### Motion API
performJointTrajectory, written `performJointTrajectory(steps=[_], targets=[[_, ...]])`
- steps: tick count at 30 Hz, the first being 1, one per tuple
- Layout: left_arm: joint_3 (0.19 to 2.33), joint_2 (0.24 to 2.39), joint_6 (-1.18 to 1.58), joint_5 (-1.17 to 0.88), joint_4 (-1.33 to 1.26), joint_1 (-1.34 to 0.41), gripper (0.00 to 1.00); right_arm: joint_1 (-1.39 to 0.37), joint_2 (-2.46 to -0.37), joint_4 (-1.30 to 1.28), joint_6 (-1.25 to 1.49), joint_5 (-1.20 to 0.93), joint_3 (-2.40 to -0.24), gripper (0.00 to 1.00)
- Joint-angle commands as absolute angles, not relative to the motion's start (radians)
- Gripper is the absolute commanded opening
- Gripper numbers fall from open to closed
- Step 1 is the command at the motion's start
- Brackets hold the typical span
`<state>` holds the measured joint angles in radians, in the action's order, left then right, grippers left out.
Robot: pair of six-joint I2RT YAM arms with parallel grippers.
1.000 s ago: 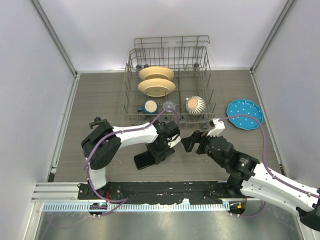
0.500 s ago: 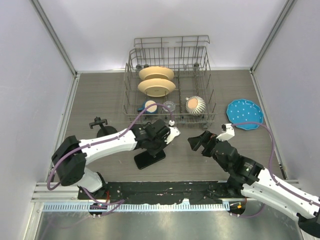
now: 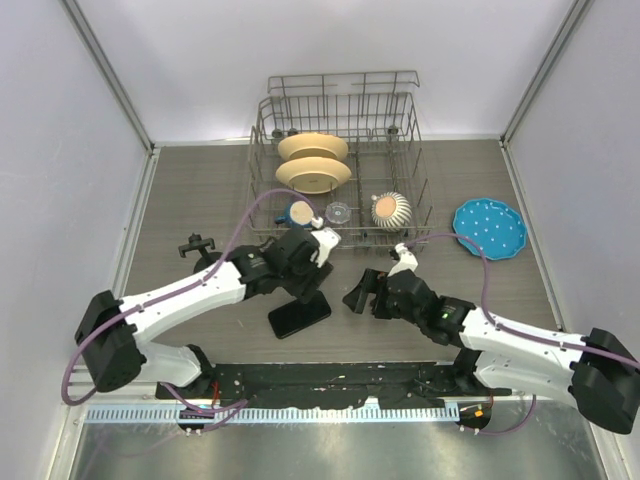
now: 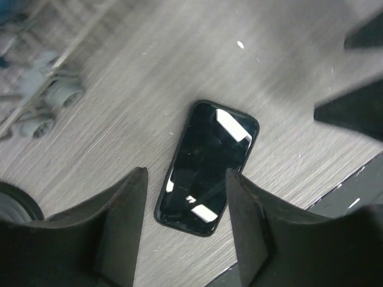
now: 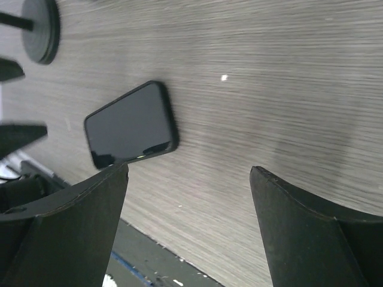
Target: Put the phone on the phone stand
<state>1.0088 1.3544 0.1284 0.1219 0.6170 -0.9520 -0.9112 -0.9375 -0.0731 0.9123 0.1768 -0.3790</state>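
The phone [image 3: 300,318] lies flat and screen-up on the wooden table near the front edge. It also shows in the left wrist view [image 4: 208,167] and the right wrist view [image 5: 131,125]. The phone stand [image 3: 197,246] stands upright to the left, its base partly hidden behind my left arm. Its disc base shows in the right wrist view [image 5: 40,30]. My left gripper [image 3: 311,288] [image 4: 188,233] is open and empty, hovering just above the phone's far end. My right gripper [image 3: 358,298] [image 5: 188,203] is open and empty, to the right of the phone.
A wire dish rack [image 3: 340,215] with plates, a cup and a ribbed bowl stands behind the grippers. A blue dotted plate [image 3: 489,227] lies at the right. The black front rail [image 3: 330,380] runs just below the phone. Grey walls close both sides.
My left gripper has lifted back off the phone toward the rack, and the left arm has swung down. My right gripper has moved left, closer to the phone. The phone has not moved.
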Motion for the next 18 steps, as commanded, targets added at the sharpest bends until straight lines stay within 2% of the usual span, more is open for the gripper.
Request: performJointTrajectory(steps=[1, 3, 4, 6, 10, 18], targets=[[1.019, 1.272, 0.365, 0.127, 0.580, -0.856, 0.47, -0.955, -0.969, 0.147, 0.887, 0.106, -0.387, 0.86], [0.977, 1.199, 0.464, 0.220, 0.586, -0.841, 0.45, -0.974, -0.999, 0.184, 0.881, 0.103, -0.387, 0.80], [0.962, 1.169, 0.576, 0.271, 0.594, -0.839, 0.48, -0.997, -1.005, 0.196, 0.876, 0.098, -0.390, 0.77], [0.889, 1.100, 0.690, 0.390, 0.600, -0.827, 0.48, -1.020, -1.009, 0.225, 0.862, 0.124, -0.390, 0.76], [0.756, 0.973, 0.879, 0.475, 0.555, -0.776, 0.41, -1.037, -1.012, 0.271, 0.868, 0.121, -0.377, 0.70], [0.730, 1.132, 0.957, 0.503, 0.532, -0.733, 0.31, -1.048, -1.012, 0.333, 0.900, 0.138, -0.322, 0.66]])
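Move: The phone lies flat about 15 cm to the right hand's left, roughly level with it and 7 cm below. From the left hand it is some 5 cm left, 3 cm back and 11 cm below. The phone stand is about 29 cm to the left hand's left, 10 cm ahead and with its middle 4 cm lower. The blue mug in the rack stands some 24 cm ahead of the left hand, 6 cm left and 6 cm lower. Leftward, the left hand swings about 11 cm away from the phone towards the phone stand, drifting forward, arching up a little and sinking again, while it turns over 50 degrees counter-clockwise and half closes its empty fingers. The right hand follows leftward some 6 cm towards the phone, rising 3 cm, its fingers narrowing but still well apart; neither touches anything. ##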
